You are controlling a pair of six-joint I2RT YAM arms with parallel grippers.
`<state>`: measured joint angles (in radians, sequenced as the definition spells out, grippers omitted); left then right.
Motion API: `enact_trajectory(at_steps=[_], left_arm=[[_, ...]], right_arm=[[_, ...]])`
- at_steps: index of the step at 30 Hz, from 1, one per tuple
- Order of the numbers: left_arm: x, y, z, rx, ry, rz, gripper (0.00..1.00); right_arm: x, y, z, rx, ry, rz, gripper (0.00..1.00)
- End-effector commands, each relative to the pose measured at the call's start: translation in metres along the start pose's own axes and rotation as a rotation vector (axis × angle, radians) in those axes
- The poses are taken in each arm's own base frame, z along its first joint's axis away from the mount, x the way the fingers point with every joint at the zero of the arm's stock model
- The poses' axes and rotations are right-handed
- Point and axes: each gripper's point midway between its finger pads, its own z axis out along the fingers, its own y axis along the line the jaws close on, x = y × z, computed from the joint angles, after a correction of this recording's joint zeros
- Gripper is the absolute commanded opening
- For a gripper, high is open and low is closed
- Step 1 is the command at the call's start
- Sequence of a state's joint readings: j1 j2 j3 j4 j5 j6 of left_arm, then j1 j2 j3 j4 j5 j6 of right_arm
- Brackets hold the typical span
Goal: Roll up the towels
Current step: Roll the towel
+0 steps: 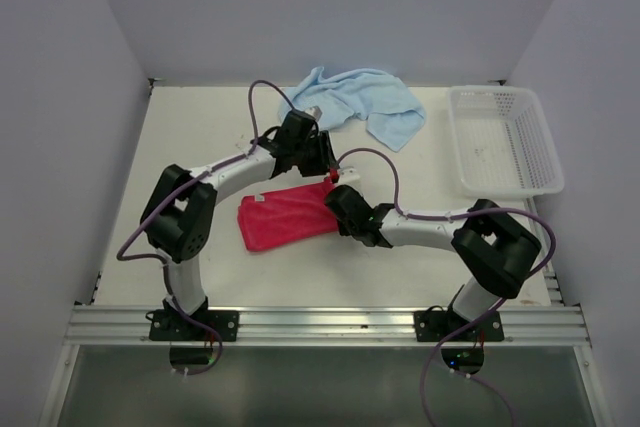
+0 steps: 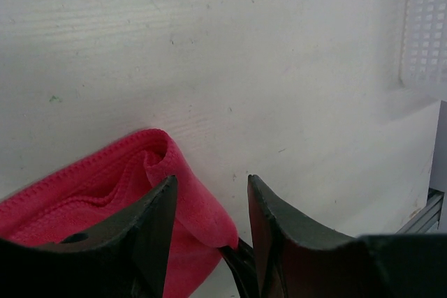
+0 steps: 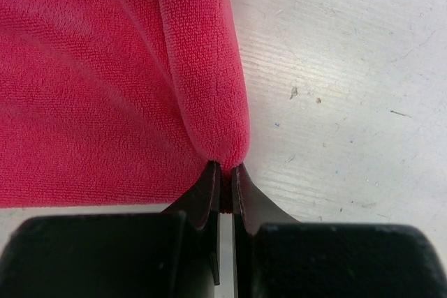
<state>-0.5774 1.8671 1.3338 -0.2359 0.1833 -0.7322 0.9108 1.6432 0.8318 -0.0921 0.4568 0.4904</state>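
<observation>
The red-pink towel (image 1: 285,215) lies in the middle of the table, its right edge folded over into a short roll. My right gripper (image 1: 337,197) is shut on that rolled edge; the right wrist view has the red-pink towel (image 3: 105,82) pinched between its jaws (image 3: 225,167). My left gripper (image 1: 323,164) hovers at the towel's far right corner. Its jaws (image 2: 211,179) stand part open and empty above the red-pink towel (image 2: 105,193), without touching its fold. The light blue towel (image 1: 360,102) lies crumpled at the back.
A white mesh basket (image 1: 505,142) stands at the right back of the table, and its wall (image 2: 426,26) shows in the left wrist view. White walls close in the table on three sides. The arms' bases sit on the rail at the near edge.
</observation>
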Motion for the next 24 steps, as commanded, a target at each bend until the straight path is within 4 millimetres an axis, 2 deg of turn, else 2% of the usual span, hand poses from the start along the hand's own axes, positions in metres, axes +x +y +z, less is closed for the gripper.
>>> enact_trajectory(at_steps=[1,7,13,19,24], left_arm=[[0.012,-0.007,0.003,0.008,0.048,-0.029,0.49],[0.025,0.002,0.011,-0.023,0.082,-0.017,0.48],[0.032,0.021,0.024,-0.103,0.094,0.013,0.47],[0.036,0.027,0.04,-0.113,0.113,0.019,0.45],[0.034,0.029,0.046,-0.125,0.114,0.031,0.45]], right_arm=[[-0.005,-0.004,0.002,0.039,-0.022,0.035,0.0],[-0.004,0.001,0.004,0.021,-0.022,0.06,0.0],[-0.005,0.006,0.004,-0.002,-0.021,0.076,0.0],[-0.006,0.007,0.005,-0.002,-0.021,0.076,0.0],[-0.004,0.007,0.006,0.0,-0.016,0.073,0.0]])
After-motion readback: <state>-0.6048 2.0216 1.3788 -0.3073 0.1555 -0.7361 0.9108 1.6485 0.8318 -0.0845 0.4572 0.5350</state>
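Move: The red towel's rolled right edge has its far end just under the half-open left hand, about 2 cm back, 1 cm right and 8 cm below. The flat rest of the red towel is centred some 9 cm back and 11 cm left. The blue towel lies about 20 cm ahead and 6 cm right. From the right hand, which already pinches the edge's near corner, the far end is about 9 cm ahead and 2 cm left. The far end of the red towel's rolled edge is what the left hand comes down on: it eases back about 1.5 cm as it starts to sink, then drops almost straight, 6.5 cm down in all, tipping some 10 degrees. Its fingers stay about half open, one to each side of the roll. The right hand stays put and keeps its pinch on the near corner. ##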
